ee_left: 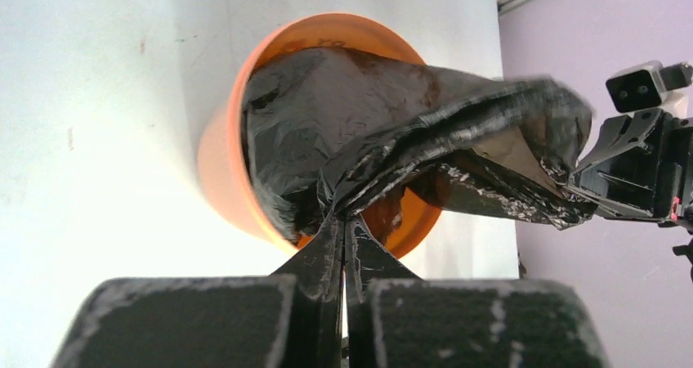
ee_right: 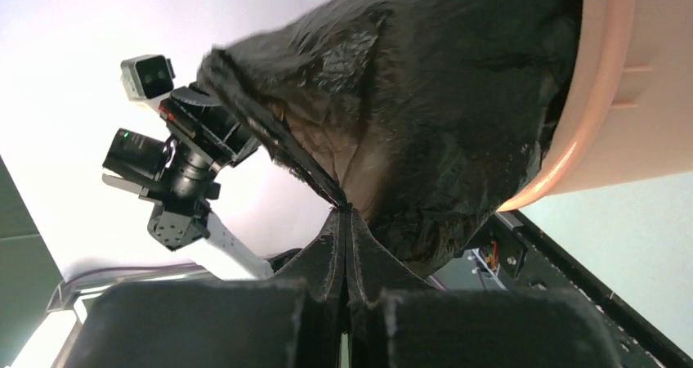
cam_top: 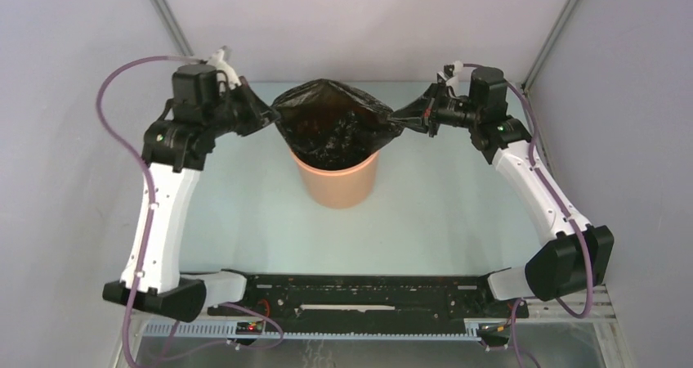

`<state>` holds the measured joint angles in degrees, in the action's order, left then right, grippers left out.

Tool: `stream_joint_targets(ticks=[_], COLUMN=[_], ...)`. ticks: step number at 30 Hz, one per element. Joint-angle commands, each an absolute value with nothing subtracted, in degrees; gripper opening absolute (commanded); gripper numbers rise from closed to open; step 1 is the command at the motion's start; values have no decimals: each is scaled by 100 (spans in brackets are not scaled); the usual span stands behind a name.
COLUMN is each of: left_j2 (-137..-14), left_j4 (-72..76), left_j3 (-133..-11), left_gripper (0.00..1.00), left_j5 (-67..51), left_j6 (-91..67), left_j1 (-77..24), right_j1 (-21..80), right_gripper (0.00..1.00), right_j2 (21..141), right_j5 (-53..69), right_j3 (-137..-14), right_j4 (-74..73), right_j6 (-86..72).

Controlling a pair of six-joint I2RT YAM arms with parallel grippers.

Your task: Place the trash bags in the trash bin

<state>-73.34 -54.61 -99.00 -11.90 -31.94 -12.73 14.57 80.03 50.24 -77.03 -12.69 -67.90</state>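
The glossy black trash bag [cam_top: 331, 123] hangs with its lower part inside the orange trash bin [cam_top: 337, 184] at the table's middle, its mouth stretched wide above the rim. My left gripper [cam_top: 268, 118] is shut on the bag's left edge. My right gripper [cam_top: 402, 123] is shut on the right edge. In the left wrist view the closed left gripper [ee_left: 344, 218] pinches the trash bag [ee_left: 392, 139] over the trash bin [ee_left: 221, 172]. In the right wrist view the right gripper [ee_right: 349, 210] clamps the trash bag [ee_right: 441, 98] beside the trash bin [ee_right: 621, 82].
The pale table [cam_top: 458, 221] spreads around the bin. Grey walls close the back and both sides. A black rail [cam_top: 359, 294] with the arm bases runs along the near edge.
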Motion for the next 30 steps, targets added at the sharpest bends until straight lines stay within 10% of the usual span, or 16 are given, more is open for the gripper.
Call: stream_joint_targets(ticks=[1,13,22,30], left_j2=[-7532,-8760,-8267,-8262], left_j4=[-6154,-5571,-4725,-4519], left_j3=[-9792,-10237,-9337,-9356], left_gripper=[0,0,0,0], left_j5=[-1379,-2173,-2497,-2554], left_j6=[-3123,-2842,-3287,-3389], left_j1=[-866,-460,-501,-502], right_j1=[1367,1204,1580,1789], right_gripper=[0,1,71,68], right_j2=[8108,9434,8607,9226], right_j5=[4862,4997,4449,3777], right_j3=[-7883,-9195,-8775,-9385], right_j4=[-1473,-2563,-1320,-1703], right_j6=[-6519,-4884,-3971,-3631])
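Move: The black trash bag is already pinched between both closed grippers and hangs into the bin. Its middle lies about 11 cm to the right of the left hand, 1 cm ahead and some 12 cm below; from the right hand it is some 10 cm to the left, about level in reach and 11 cm below. The orange bin under it has its middle 11 cm right of the left hand, 1 cm ahead and 25 cm below, and from the right hand 10 cm left, level in reach, 24 cm below. Forward and down together, both hands carry the bag's mouth lower over the far part of the bin, the left sinking about 10 cm, the right about 6. The left then rises some 4 cm, fingers still shut on the bag. The right climbs back to slightly above its starting height, easing back a little, its wrist rolling roughly 30 degrees, and its fingers open wide to let the bag go. ##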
